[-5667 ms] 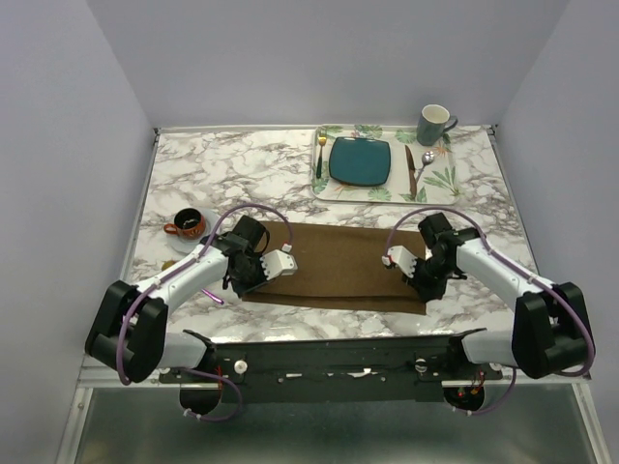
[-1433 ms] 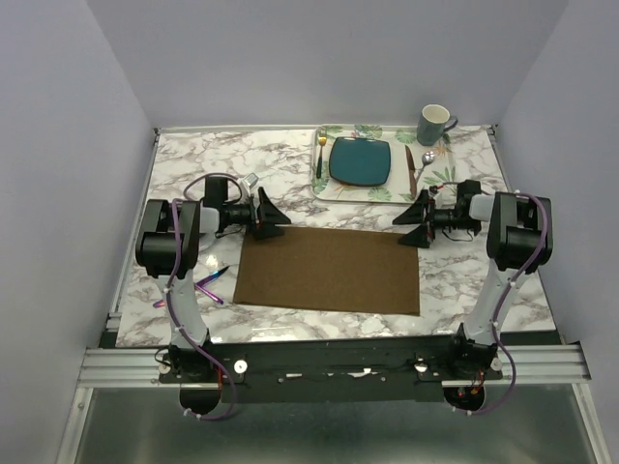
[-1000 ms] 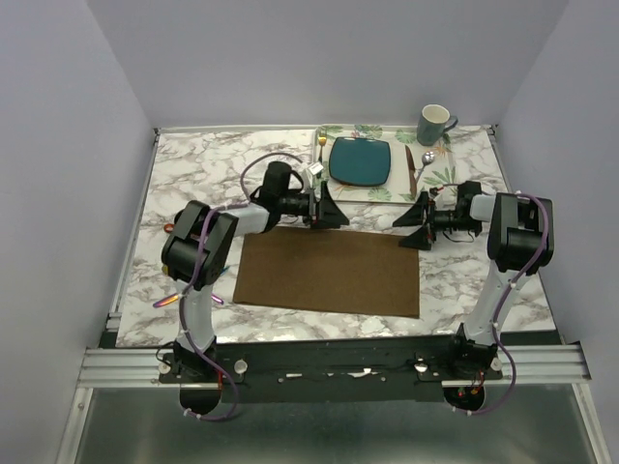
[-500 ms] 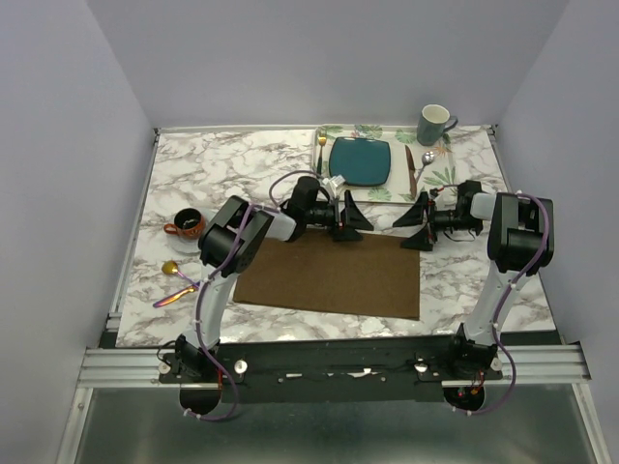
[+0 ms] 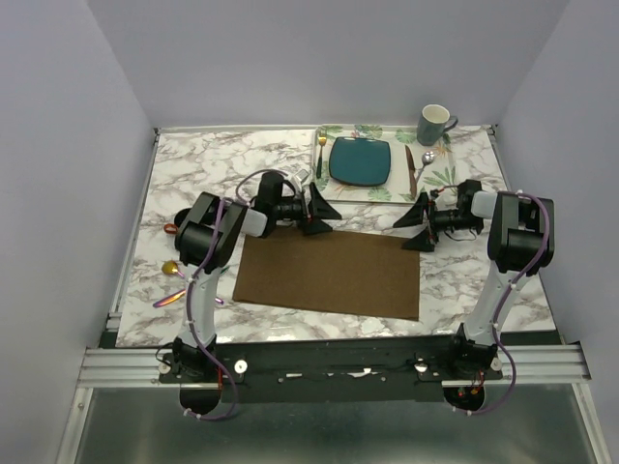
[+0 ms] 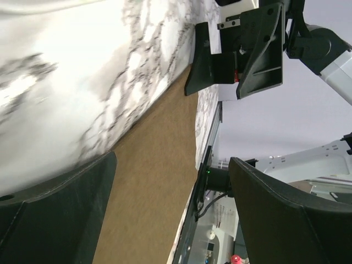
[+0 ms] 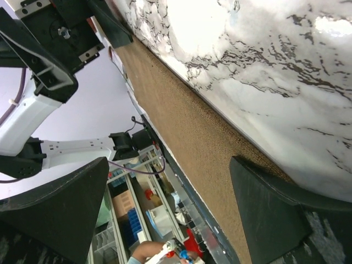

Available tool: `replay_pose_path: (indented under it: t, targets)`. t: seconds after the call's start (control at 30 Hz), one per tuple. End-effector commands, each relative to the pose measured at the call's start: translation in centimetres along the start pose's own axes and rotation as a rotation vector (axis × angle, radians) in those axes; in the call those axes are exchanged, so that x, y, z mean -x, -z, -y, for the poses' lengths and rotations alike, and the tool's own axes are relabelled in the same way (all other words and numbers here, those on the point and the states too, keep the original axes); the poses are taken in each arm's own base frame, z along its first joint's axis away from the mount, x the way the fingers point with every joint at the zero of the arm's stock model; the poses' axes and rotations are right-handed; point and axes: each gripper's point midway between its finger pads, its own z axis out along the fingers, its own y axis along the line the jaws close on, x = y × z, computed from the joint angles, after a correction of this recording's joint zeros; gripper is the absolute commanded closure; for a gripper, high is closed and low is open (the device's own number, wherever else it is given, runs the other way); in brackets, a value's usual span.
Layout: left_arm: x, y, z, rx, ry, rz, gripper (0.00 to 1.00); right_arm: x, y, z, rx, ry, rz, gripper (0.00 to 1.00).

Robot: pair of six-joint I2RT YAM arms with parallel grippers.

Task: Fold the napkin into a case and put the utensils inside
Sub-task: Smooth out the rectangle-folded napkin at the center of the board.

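The dark brown napkin lies flat as a wide rectangle near the table's front. My left gripper hovers low at its far edge, pointing right, jaws wide open and empty. My right gripper faces it from the napkin's far right corner, also open and empty. In the left wrist view the napkin runs between my fingers, with the right gripper ahead. The right wrist view shows the napkin and the left gripper. The iridescent utensils, one with a golden bowl, lie left of the napkin.
A leaf-printed tray at the back holds a teal plate, a gold fork, a dark knife and a small spoon. A grey mug stands on its back right corner. A cup peeks out beside the left arm.
My left gripper swept right along the napkin's far edge, then drew back left a little. The right arm has moved to the napkin's far right corner. Both grippers have opened.
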Motion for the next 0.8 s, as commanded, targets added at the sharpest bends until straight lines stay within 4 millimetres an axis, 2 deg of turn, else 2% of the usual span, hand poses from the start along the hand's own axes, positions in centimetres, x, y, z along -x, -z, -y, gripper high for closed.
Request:
replay_pose_path:
  t: [0.0,0.13,0.37,0.63,0.7,0.77]
  targets:
    - [0.2,4.3,-3.6,0.087,0.002,0.005,0.01,-0.3,0.3,2.8,-0.158,-0.028,0.005,0.0]
    - [2.1,8.6,-4.5,0.129,-0.013,0.057,0.01,0.0,0.4,2.7,-0.165,-0.03,0.01,0.0]
    - [2.9,13.4,-6.6,0.144,-0.024,0.094,0.01,0.7,0.5,2.7,-0.184,-0.032,0.02,0.0]
    - [3.0,14.2,-7.5,0.135,-0.072,0.096,0.01,0.8,0.6,2.7,-0.19,-0.04,0.016,0.0]
    - [3.7,14.3,-7.2,0.139,-0.084,0.108,0.01,0.9,0.7,2.4,-0.188,-0.031,0.018,0.0]
    - [5.5,14.4,-5.6,0.155,-0.136,0.147,0.01,1.1,0.9,1.6,-0.173,-0.012,0.023,0.0]
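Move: The far left corner of the napkin is about 25 cm to the left of the left hand, almost level in reach and some 4 cm below; the napkin's middle is about 14 cm back, straight in line. The teal plate stands about 18 cm ahead and 8 cm to the right, the orange mug roughly 44 cm left, level with the hand. From the right hand, the napkin's far right corner is about 5 cm right, 1 cm back and 3 cm below. Sweep the left gripper about 15 cm left along the napkin's far edge towards its far left corner, fingers staying wide open and the lower one keeping lightly low on the cloth; drift a little forward and ease to a stop short of the corner. Keep the open right gripper in place at the far right corner, its lower finger still on the napkin, tilting only some 5 degrees. ##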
